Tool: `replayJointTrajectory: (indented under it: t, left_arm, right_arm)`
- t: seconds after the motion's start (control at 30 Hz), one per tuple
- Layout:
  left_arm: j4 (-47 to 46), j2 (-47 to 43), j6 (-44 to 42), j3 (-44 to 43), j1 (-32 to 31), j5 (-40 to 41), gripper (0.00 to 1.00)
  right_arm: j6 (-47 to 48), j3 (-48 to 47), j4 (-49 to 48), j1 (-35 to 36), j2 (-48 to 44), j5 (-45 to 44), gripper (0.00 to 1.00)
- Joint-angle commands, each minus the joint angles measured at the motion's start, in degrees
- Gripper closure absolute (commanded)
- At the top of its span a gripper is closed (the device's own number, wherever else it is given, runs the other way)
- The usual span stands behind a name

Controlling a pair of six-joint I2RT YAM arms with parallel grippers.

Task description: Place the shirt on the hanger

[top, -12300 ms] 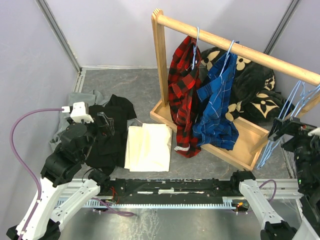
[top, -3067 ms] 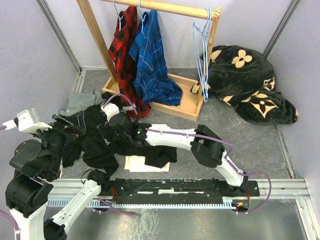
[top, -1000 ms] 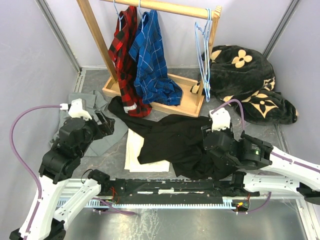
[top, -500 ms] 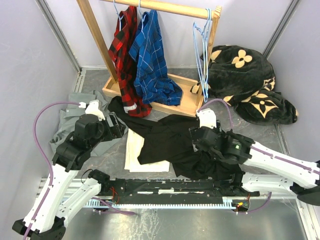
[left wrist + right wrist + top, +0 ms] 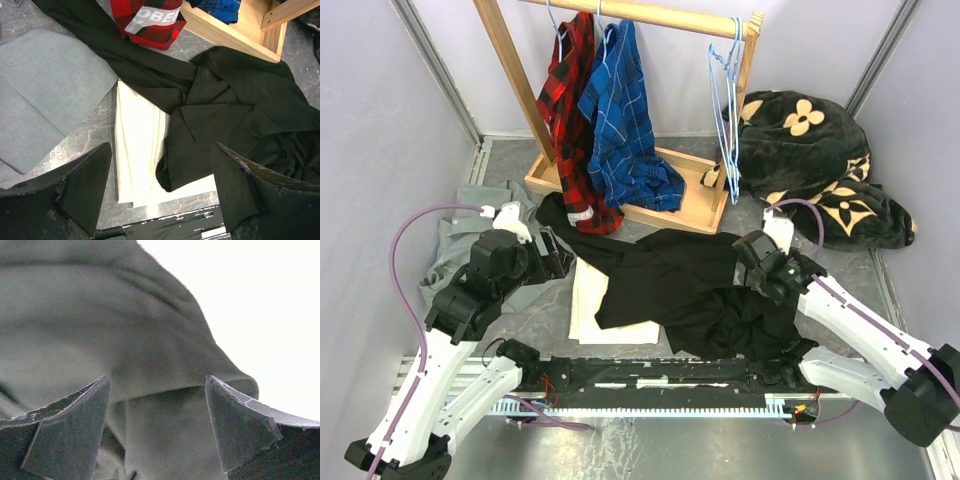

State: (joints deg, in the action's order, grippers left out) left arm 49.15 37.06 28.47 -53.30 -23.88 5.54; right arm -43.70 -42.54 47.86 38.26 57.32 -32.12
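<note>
The black shirt [image 5: 675, 285] lies crumpled on the floor, partly over a cream cloth [image 5: 588, 300]. In the left wrist view the shirt [image 5: 235, 115] spreads to the right. My left gripper [image 5: 555, 262] hovers open above the cream cloth's left edge, and nothing sits between its fingers [image 5: 161, 147]. My right gripper [image 5: 748, 268] is at the shirt's right side with its jaws wide apart. Its wrist view shows dark shirt fabric [image 5: 125, 330] close under the open gripper [image 5: 156, 379], not pinched. Several light-blue hangers [image 5: 725, 100] hang at the right end of the rack.
The wooden rack [image 5: 650, 15] stands at the back with a red plaid shirt [image 5: 568, 110] and a blue plaid shirt [image 5: 620, 120] on hangers. A grey shirt [image 5: 460, 250] lies at the left. The black flowered blanket [image 5: 820, 170] is heaped at the back right.
My right gripper has closed slightly and moved down to the shirt, which lies heaped on the floor. The left gripper moved right, then held still.
</note>
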Motion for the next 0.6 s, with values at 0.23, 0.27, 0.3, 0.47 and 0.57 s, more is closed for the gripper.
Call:
replayJointTrajectory:
  t: [0.23, 0.27, 0.3, 0.47, 0.57]
  left_arm:
    - [-1.9, -0.6, -0.8, -0.2, -0.1, -1.1, 0.14]
    - [-1.9, -0.6, -0.9, -0.1, -0.2, -1.0, 0.14]
    - [-1.9, -0.7, -0.8, -0.1, -0.2, -0.9, 0.14]
    - [-1.9, -0.5, -1.1, -0.2, -0.2, -0.9, 0.14]
    - [-1.8, -0.4, -1.2, -0.1, -0.1, -0.7, 0.14]
  right_arm:
    - [6.3, 7.1, -22.4, -12.1, 8.6, 32.7, 0.16]
    - [6.0, 7.8, -23.5, -12.1, 8.8, 34.4, 0.18]
    - [5.7, 8.3, -24.0, -12.2, 8.7, 35.1, 0.22]
    - [4.5, 7.1, -17.0, -13.1, 1.4, 26.8, 0.91]
    - [3.1, 2.5, -7.6, -13.2, -8.2, 15.8, 1.00]
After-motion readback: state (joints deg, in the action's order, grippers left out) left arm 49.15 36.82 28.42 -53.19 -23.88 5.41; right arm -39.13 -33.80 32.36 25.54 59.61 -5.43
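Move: The black shirt lies spread out under the open right hand; the spot to be gripped, on its right-hand part, is about 4 cm to the left, level fore and aft, and some 7 cm below. The rack's near corner stands roughly 11 cm ahead and 14 cm left, down at table height; the blue hangers hang about 17 cm ahead, 10 cm left and well above. From the left hand the grip spot lies about 40 cm right, 1 cm ahead and 20 cm below. The black shirt's right-hand part is pinched as the right hand dips about 7 cm onto it, first sidling 2 cm right and edging forward, then swinging some 6 cm left and slightly back. The wrist turns some 20 degrees, so the fingers point more steeply down; they shut from wide open on a fold of cloth and lift it about 2 cm. ##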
